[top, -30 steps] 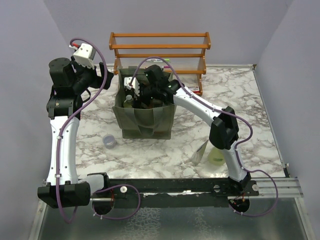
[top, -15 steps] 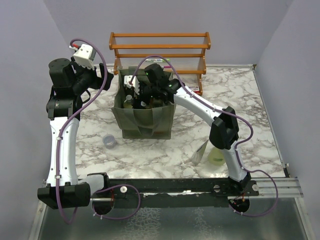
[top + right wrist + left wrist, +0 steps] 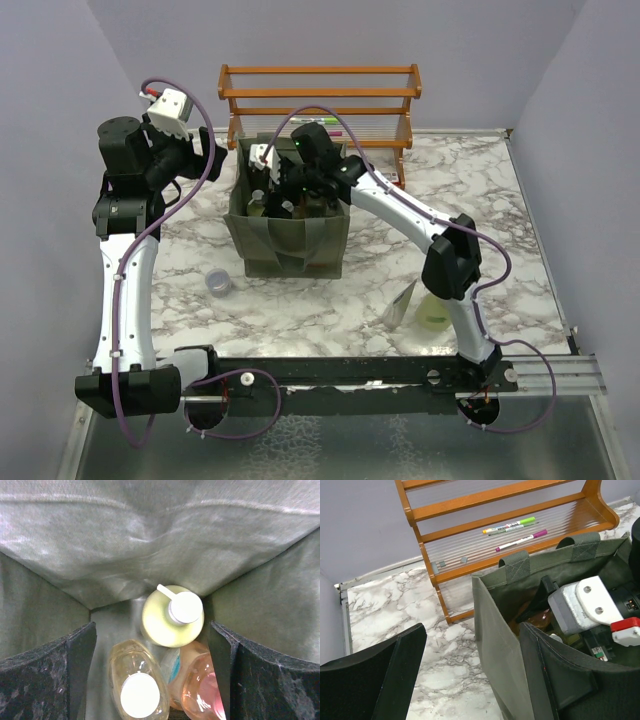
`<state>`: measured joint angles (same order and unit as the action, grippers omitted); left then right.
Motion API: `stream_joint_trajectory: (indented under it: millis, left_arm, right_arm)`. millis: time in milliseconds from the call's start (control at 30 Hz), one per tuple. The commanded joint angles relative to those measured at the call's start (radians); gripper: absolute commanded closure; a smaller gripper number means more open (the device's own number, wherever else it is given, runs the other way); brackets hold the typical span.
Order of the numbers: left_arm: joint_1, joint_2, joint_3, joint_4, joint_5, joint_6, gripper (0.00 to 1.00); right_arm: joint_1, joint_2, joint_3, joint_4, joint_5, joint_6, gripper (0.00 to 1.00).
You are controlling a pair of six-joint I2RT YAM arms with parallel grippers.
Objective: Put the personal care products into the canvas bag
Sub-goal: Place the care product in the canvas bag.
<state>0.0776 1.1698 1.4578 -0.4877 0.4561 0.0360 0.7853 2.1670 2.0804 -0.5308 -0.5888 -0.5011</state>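
The olive canvas bag (image 3: 288, 238) stands open mid-table. My right gripper (image 3: 286, 192) hangs open inside its mouth. In the right wrist view the right gripper (image 3: 152, 640) is empty above three upright bottles on the bag floor: a pale green pump bottle (image 3: 172, 617), a clear bottle with a white cap (image 3: 137, 690) and an orange-pink bottle (image 3: 202, 687). My left gripper (image 3: 472, 637) is open and held high just left of the bag. A grey pouch (image 3: 402, 302) and a pale green bottle (image 3: 433, 312) lie on the table near the right arm.
An orange-brown wooden rack (image 3: 320, 100) stands right behind the bag, with marker pens (image 3: 512, 526) on its lower shelf. A small lavender cup (image 3: 218, 283) sits on the marble left of the bag's front. Walls close in the table's back and sides.
The right wrist has risen slightly over the bag mouth, and its jaws have spread a little wider. The left arm and the bag have stayed put.
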Motion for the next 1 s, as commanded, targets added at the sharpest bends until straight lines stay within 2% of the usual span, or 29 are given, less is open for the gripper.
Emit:
stream_joint_trajectory:
  millis: [0, 733, 967]
  left_arm:
    - [0.007, -0.016, 0.006, 0.008, 0.019, 0.004, 0.22]
    - [0.007, -0.016, 0.004, 0.010, 0.018, 0.001, 0.22]
    - [0.007, -0.012, 0.004, 0.012, 0.024, -0.007, 0.22]
  right_arm:
    - [-0.004, -0.072, 0.036, 0.054, 0.009, 0.035, 0.09]
    - [-0.004, -0.154, 0.101, 0.072, 0.102, 0.072, 0.08]
    - [-0.009, -0.239, 0.055, 0.057, 0.154, 0.078, 0.08]
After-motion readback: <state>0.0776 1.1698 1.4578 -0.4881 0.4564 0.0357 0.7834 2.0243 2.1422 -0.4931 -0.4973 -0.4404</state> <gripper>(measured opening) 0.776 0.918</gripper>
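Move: The empty right hand is inside the canvas bag; the white-capped bottle's middle lies about 8 cm below it, 3 cm to its right and 2 cm back. The pump bottle is about 3 cm left, level ahead, and the pink-capped bottle 4 cm right and 3 cm ahead, both some 9 cm below. From the left hand, the white-capped bottle lies roughly 14 cm right, 3 cm back and 28 cm below. The right hand, fingers staying wide open, rises about 11 cm away from the bagged bottles, fingertips tilting up slightly. ##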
